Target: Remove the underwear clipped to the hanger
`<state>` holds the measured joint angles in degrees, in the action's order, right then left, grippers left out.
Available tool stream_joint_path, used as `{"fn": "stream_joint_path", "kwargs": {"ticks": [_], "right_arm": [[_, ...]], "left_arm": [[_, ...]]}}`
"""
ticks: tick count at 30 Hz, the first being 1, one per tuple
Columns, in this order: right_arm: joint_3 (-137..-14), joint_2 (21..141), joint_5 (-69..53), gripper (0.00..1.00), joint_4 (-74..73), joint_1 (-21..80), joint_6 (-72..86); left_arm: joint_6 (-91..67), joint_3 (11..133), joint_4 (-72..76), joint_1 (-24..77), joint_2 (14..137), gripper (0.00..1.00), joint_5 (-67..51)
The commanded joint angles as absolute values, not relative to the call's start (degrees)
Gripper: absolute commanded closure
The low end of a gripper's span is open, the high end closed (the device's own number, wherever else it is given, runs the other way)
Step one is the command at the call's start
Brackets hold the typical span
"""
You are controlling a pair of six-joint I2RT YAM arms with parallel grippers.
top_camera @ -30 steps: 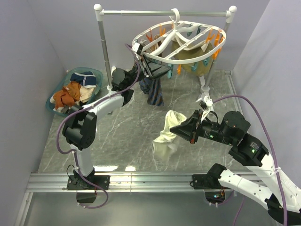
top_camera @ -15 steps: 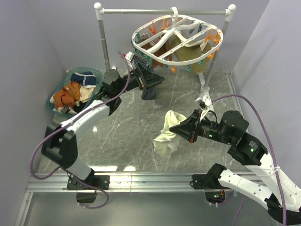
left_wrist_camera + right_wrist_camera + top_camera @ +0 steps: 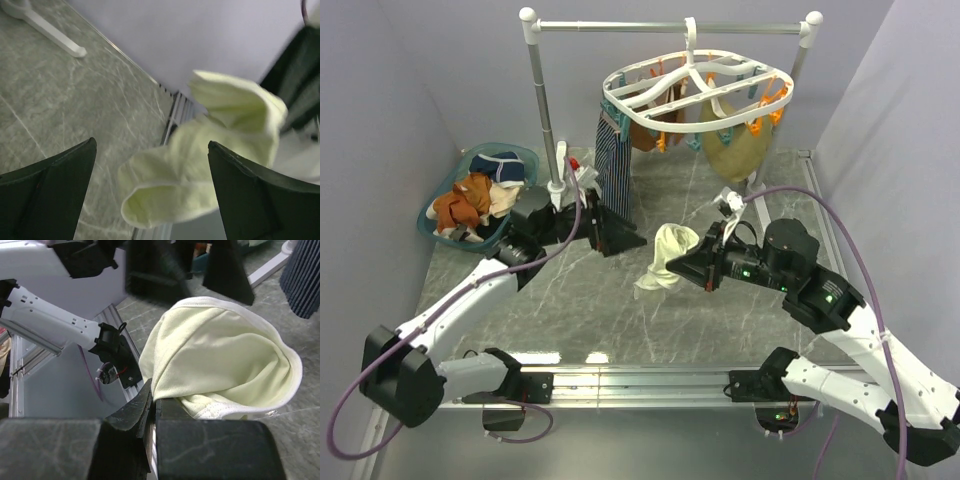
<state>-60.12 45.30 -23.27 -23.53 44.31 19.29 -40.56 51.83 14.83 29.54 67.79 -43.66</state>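
Note:
The white oval hanger [image 3: 700, 95] hangs by its hook from the rail. A dark striped underwear [image 3: 613, 165] is still clipped at its left rim, and a tan one [image 3: 735, 150] hangs at its right. My left gripper [image 3: 620, 232] is high over the table below the striped piece, open and empty [image 3: 151, 142]. My right gripper [image 3: 695, 268] is shut on a pale cream underwear [image 3: 665, 255], which droops from its fingers [image 3: 152, 400]. In the left wrist view that cream cloth [image 3: 200, 165] shows beyond the open fingers. The striped piece [image 3: 305, 275] is also in the right wrist view.
A teal basket [image 3: 525, 160] at the back left holds several loose briefs. The silver-and-white rail stand [image 3: 540, 90] has posts on both sides and white feet on the marble table. Grey walls close in left, back and right.
My left gripper opened, let go of the striped underwear and dropped from the hanger towards the table. The hanger swung back. My right arm carried the cream underwear slightly left.

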Motion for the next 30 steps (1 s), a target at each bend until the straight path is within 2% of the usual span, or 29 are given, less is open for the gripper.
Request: {"fn": "stream_joint_path", "kwargs": {"ticks": [1, 10, 14, 22, 25, 26, 28, 29, 30], "right_arm": [[-63.9, 47.3, -24.3, 1.0, -19.3, 43.7, 19.7], [-67.4, 52.5, -29.3, 1.0, -16.2, 42.4, 21.3], [-69.2, 54.6, -33.7, 1.0, -14.8, 41.3, 22.5], [-68.8, 57.6, -43.0, 1.0, -8.0, 41.3, 27.9], [-69.2, 58.3, -43.8, 1.0, -6.9, 41.3, 28.7], [-69.3, 58.4, -43.9, 1.0, -6.9, 41.2, 28.7], [-69.5, 58.8, -43.9, 1.0, -6.5, 41.2, 29.1], [-69.6, 58.9, -43.4, 1.0, -6.2, 41.2, 29.2], [-69.8, 58.6, -41.8, 1.0, -6.2, 41.1, 29.2]], "left_arm": [[-28.4, 51.0, 13.8, 30.1, 63.2, 0.01, -54.3], [-22.0, 55.7, 7.7, 34.5, 65.5, 0.0, -70.5], [-14.3, 59.2, -2.5, 37.1, 67.8, 0.01, -66.1], [-16.2, 61.6, 1.3, 38.8, 68.7, 0.02, -58.3], [-17.3, 61.5, 2.5, 38.9, 68.9, 0.17, -56.8], [-17.5, 61.5, 2.5, 38.9, 68.9, 0.3, -56.7], [-17.8, 61.8, 1.8, 38.9, 69.5, 0.47, -57.0], [-17.7, 62.0, 0.9, 38.9, 69.8, 0.69, -56.6], [-16.7, 62.5, -1.9, 38.9, 70.0, 0.86, -55.1]]}}
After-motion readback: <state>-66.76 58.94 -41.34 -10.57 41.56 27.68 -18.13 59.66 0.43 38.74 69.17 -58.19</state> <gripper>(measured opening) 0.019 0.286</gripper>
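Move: The pale yellow underwear, already gripped in the right fingers, lies about 8 cm right of the open left hand, 5 cm back and 2 lower. From that hand the striped garment hangs some 14 cm ahead and 4 left, the olive garment roughly 20 ahead and 22 right. From the right hand the underwear's middle is about 3 cm left and 3 ahead, and the left gripper some 9 left and 6 ahead. Left swings back some 8 cm and pinches the underwear the right still holds and brings left and up. ##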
